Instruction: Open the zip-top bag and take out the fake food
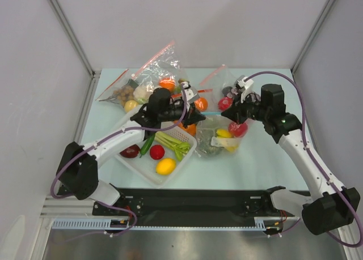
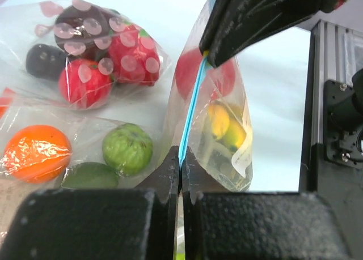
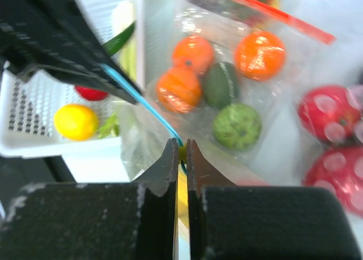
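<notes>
The zip-top bag hangs between both grippers over the table, right of the basket. Its light blue zip strip runs taut from my left gripper up to the right gripper's black fingers. The left gripper is shut on one end of the strip. The right gripper is shut on the other end of the strip, with a small yellow bit showing between its jaws. Through the plastic I see the fake food: a red round fruit, yellow pieces and a grey-green melon.
A white basket holding a lemon, red fruit and green vegetables sits at the front left. Clear bags with red strips lie behind: one with oranges and a lime, one with dotted red fruits, and another at the back left.
</notes>
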Controlling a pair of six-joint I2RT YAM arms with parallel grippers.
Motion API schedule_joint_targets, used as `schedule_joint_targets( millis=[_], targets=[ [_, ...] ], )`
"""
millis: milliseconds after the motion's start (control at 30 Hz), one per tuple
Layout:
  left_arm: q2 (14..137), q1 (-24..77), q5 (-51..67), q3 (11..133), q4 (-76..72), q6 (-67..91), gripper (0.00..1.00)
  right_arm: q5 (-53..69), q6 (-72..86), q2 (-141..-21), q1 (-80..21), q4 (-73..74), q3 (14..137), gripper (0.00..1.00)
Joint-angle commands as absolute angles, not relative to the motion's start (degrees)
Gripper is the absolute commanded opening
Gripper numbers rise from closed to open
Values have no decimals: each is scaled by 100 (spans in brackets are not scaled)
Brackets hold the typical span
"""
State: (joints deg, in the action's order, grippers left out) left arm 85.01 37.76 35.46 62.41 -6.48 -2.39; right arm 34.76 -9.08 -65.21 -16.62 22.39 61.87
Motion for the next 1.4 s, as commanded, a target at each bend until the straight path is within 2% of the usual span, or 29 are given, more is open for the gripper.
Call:
schedule_joint_targets(
  millis=[0,233,800,867,1000,1133,1167,1200,1267,1367],
  targets=[
    [8007,3603,3357,5951,-1125,-35,0,2330,-607,-6241,-1196,2382,6152,0],
    [7585,3595,3489,5652,-1222,158,0,793,-229,-6153,-774,2593,6196,0],
    [7207,3612,3173,5449,-896,26,0,-1132,158,-6021,-141,2988,6267,0],
    [7216,3612,3164,5458,-905,26,0,-1221,158,-5994,-97,3032,6284,0],
    [7338,3682,3269,5528,-1072,105,0,-661,97,-5950,-105,2892,6232,0],
    [7812,4129,3165,6019,-915,-200,1,-142,18,-5985,-97,2786,6170,0],
    [7883,4192,3181,6116,-931,-246,6,347,18,-5968,-97,2743,6153,0],
    [7962,4245,3208,6213,-966,-255,17,578,18,-5942,-97,2742,6135,0],
    [8155,4368,3322,6580,-1046,-359,46,1017,-122,-5810,-132,2637,6091,0],
    [8323,4464,3419,7186,-985,-675,62,1739,-281,-5687,-193,2619,6108,0]
  ],
)
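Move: Both hands already pinch the blue zip edge of the bag, its middle about 11 cm right and 9 cm back of the left hand, and some 2 cm right and 9 cm back of the right hand, roughly 10 cm below both. An orange lies about 6 cm ahead and 2 cm right of the left hand. The dotted bag is about 9 cm ahead and 10 cm right of the right hand. Still pinching the zip edge, the right hand drags it right, away from the left hand, swinging some 20 cm out and turning about 55 degrees clockwise before easing roughly 4 cm and 10 degrees back. The left hand first keeps its pinch and draws back, left and up a few centimetres, then swings right and further up as its fingers open, having let go of the zip. ##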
